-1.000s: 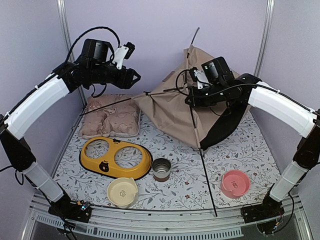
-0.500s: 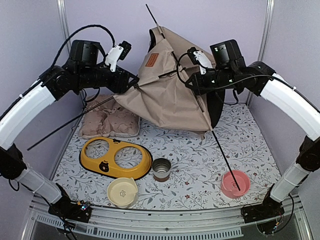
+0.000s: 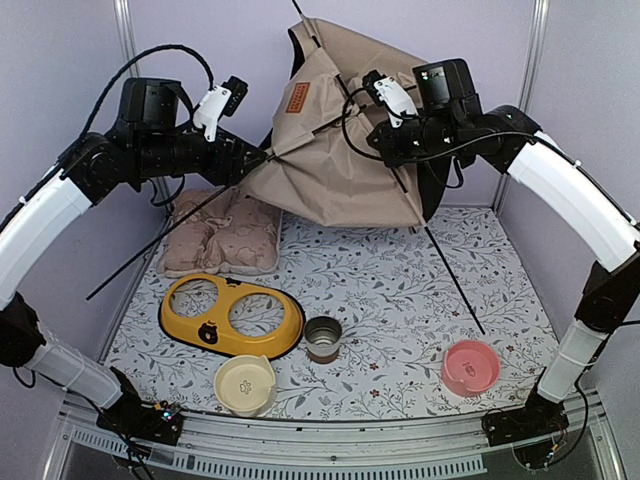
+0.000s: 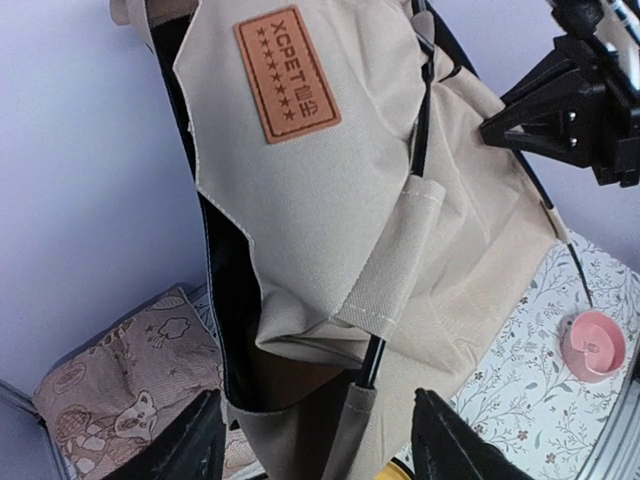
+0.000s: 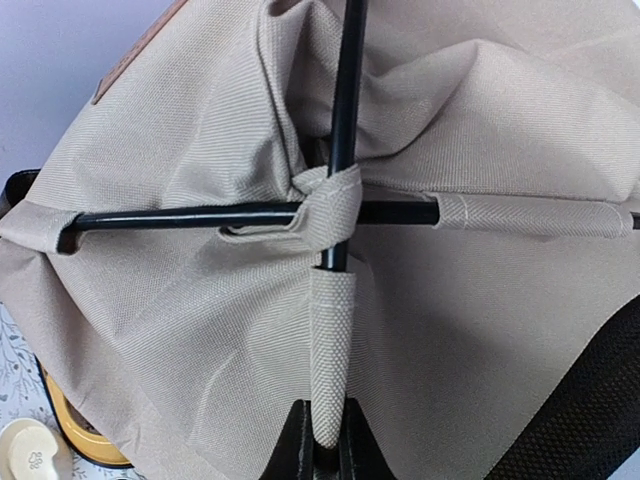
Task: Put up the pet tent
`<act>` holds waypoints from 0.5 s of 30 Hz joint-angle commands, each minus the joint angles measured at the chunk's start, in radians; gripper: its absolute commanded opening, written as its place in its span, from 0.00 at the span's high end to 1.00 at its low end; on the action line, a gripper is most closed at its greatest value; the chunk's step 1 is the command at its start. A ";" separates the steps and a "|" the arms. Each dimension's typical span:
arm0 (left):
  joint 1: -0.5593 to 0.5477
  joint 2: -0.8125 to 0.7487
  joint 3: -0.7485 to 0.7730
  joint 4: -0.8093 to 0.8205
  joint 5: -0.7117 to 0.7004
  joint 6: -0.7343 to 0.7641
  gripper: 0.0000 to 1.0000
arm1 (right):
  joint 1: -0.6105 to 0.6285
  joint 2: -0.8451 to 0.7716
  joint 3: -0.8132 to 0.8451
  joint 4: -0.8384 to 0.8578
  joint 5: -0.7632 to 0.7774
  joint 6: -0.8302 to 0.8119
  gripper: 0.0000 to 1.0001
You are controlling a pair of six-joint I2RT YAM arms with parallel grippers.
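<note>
The pet tent (image 3: 330, 170) is a tan fabric bundle held up in the air at the back, with a brown label (image 3: 297, 97) near its top. Two thin black poles cross in it. One pole (image 3: 455, 285) slants down to the right and the other pole (image 3: 150, 255) slants down to the left. My right gripper (image 5: 330, 450) is shut on the fabric sleeve (image 5: 332, 350) over a pole, just below the crossing. My left gripper (image 4: 320, 445) is open at the tent's (image 4: 330, 220) left corner, with sleeve and pole passing between its spread fingers, touching neither.
A patterned cushion (image 3: 220, 240) lies at the back left of the floral mat. Nearer are a yellow double bowl holder (image 3: 230, 315), a metal cup (image 3: 322, 338), a cream bowl (image 3: 245, 385) and a pink bowl (image 3: 470, 367). Walls close in the back and sides.
My right arm has risen and carried the tent up off the mat toward the back wall. The right pole's lower end has swung past the pink bowl.
</note>
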 commanded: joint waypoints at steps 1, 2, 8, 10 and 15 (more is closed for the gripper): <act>-0.011 0.006 -0.007 -0.013 -0.013 -0.003 0.36 | 0.000 0.010 0.031 0.127 0.050 -0.169 1.00; -0.011 0.008 -0.005 -0.012 -0.012 -0.005 0.36 | -0.001 0.005 0.029 0.139 0.035 -0.194 1.00; -0.011 0.012 -0.016 -0.003 0.000 -0.023 0.35 | -0.065 -0.069 -0.109 0.224 -0.040 -0.340 1.00; -0.012 0.012 -0.034 0.004 0.010 -0.037 0.35 | -0.118 -0.091 -0.171 0.230 -0.082 -0.322 1.00; -0.014 0.015 -0.103 0.030 0.050 -0.076 0.35 | -0.207 -0.103 -0.336 0.279 -0.090 -0.282 1.00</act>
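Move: I still pinch the tent's pole sleeve in my right hand. The bare mat I carry the tent towards lies about 8 cm to its right, 6 cm ahead and some 42 cm below. The metal bowl is 21 cm back and 7 cm left of my right hand, down on the mat. From my left hand that bare mat is about 32 cm right, 7 cm ahead and 42 cm below, while the near pole sleeve lies between its open fingers. Keeping my right fingers shut on the pole sleeve, I roll that wrist so its left side drops, about 15 degrees in all, while easing slightly forward. Then I sweep the tent right, down and forward, some 7 cm altogether, away from my left hand and towards the bare mat. My left hand stays open, holding nothing, and sinks about 2 cm. ##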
